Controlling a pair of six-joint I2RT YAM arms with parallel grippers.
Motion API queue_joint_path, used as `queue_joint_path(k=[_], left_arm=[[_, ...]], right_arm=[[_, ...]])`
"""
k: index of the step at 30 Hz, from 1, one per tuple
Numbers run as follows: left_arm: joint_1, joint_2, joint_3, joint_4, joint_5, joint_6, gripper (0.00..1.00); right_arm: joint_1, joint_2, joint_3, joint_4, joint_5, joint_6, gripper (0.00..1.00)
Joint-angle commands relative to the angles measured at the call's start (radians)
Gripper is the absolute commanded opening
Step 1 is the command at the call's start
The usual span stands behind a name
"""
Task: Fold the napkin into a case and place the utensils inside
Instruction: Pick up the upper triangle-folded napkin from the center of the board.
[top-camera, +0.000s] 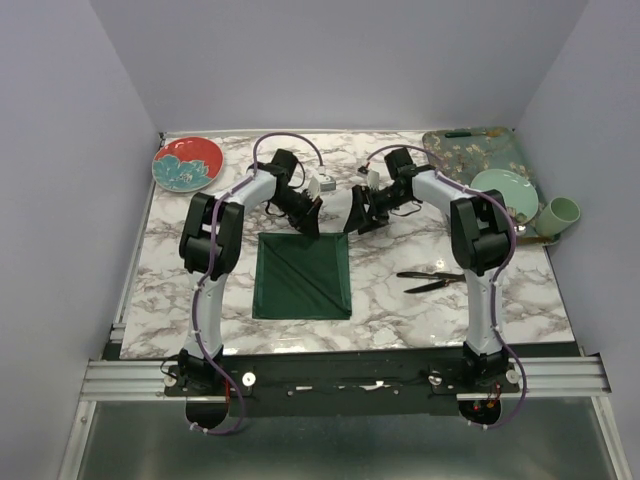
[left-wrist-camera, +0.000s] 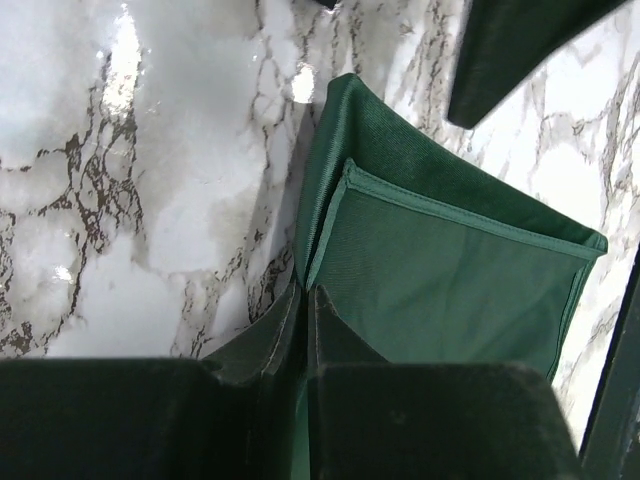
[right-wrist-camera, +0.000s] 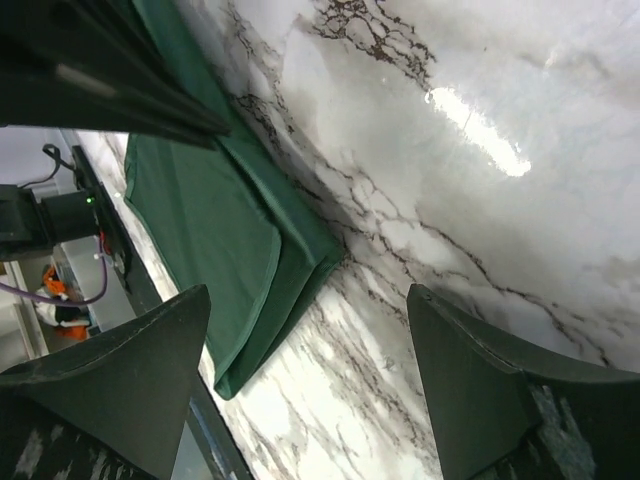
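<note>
The dark green napkin (top-camera: 300, 280) lies folded into a square on the marble table (top-camera: 400, 310), between the two arms. At its far edge my left gripper (top-camera: 312, 228) is shut on the napkin's hem (left-wrist-camera: 450, 280), which is pinched thin between the fingertips (left-wrist-camera: 305, 292). My right gripper (top-camera: 352, 222) hovers just past the far right corner of the napkin (right-wrist-camera: 210, 220), its jaws (right-wrist-camera: 308, 300) wide open over bare marble and holding nothing. The two black utensils (top-camera: 432, 281) lie on the table to the right of the napkin.
A red and teal plate (top-camera: 187, 163) sits at the back left. At the back right a teal floral tray (top-camera: 480, 150) carries a pale green plate (top-camera: 503, 188), and a pale green cup (top-camera: 562, 212) stands beside it. Grey walls enclose the table on three sides.
</note>
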Motion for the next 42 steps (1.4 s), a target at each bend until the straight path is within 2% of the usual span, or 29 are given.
queue_joint_path(k=[1,9,25,28,32,35,40,42], left_arm=[[-0.006,-0.075,-0.036,0.011,0.026,0.069,0.13],[-0.018,-0.091,-0.045,0.005,0.013,0.106,0.13],[-0.020,-0.127,-0.076,-0.001,0.047,0.178,0.12],[-0.020,-0.127,-0.076,-0.001,0.050,0.176,0.12],[-0.018,-0.123,-0.068,-0.003,0.050,0.179,0.12],[-0.018,-0.117,-0.058,-0.010,0.050,0.179,0.12],[-0.020,-0.104,-0.045,-0.021,0.052,0.179,0.12],[-0.021,-0.101,-0.041,-0.026,0.052,0.181,0.13]], right_arm=[[0.003,0.051,0.049,-0.014,-0.047,-0.050,0.89],[0.015,0.078,0.044,-0.012,-0.198,-0.068,0.88],[0.041,0.138,0.078,0.026,-0.198,-0.028,0.82],[0.049,0.140,0.083,0.029,-0.221,-0.028,0.77],[0.062,0.147,0.089,0.040,-0.235,-0.027,0.63],[0.066,0.150,0.098,0.041,-0.235,-0.027,0.57],[0.069,0.153,0.109,0.044,-0.235,-0.027,0.55],[0.073,0.156,0.114,0.046,-0.235,-0.027,0.49]])
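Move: The upper right corner of the folded napkin sits about 3 cm to the right gripper's left, 2 cm back and 1 cm lower. The napkin's middle is roughly 14 cm left and 12 cm back of this gripper, and the dark utensils some 22 cm to its right and 12 cm back. The left gripper already pinches the upper edge; from it, that corner is about 8 cm to the right, level fore and aft. Slide the open right gripper about 4 cm left along the napkin's upper edge, easing back a little, so its fingers straddle the raised edge near the corner. Tip the fingers some 10 degrees nearer level, then close them partway, not shut. Meanwhile keep the left pinch, raise that hand 1 to 2 cm and turn it slightly clockwise. ##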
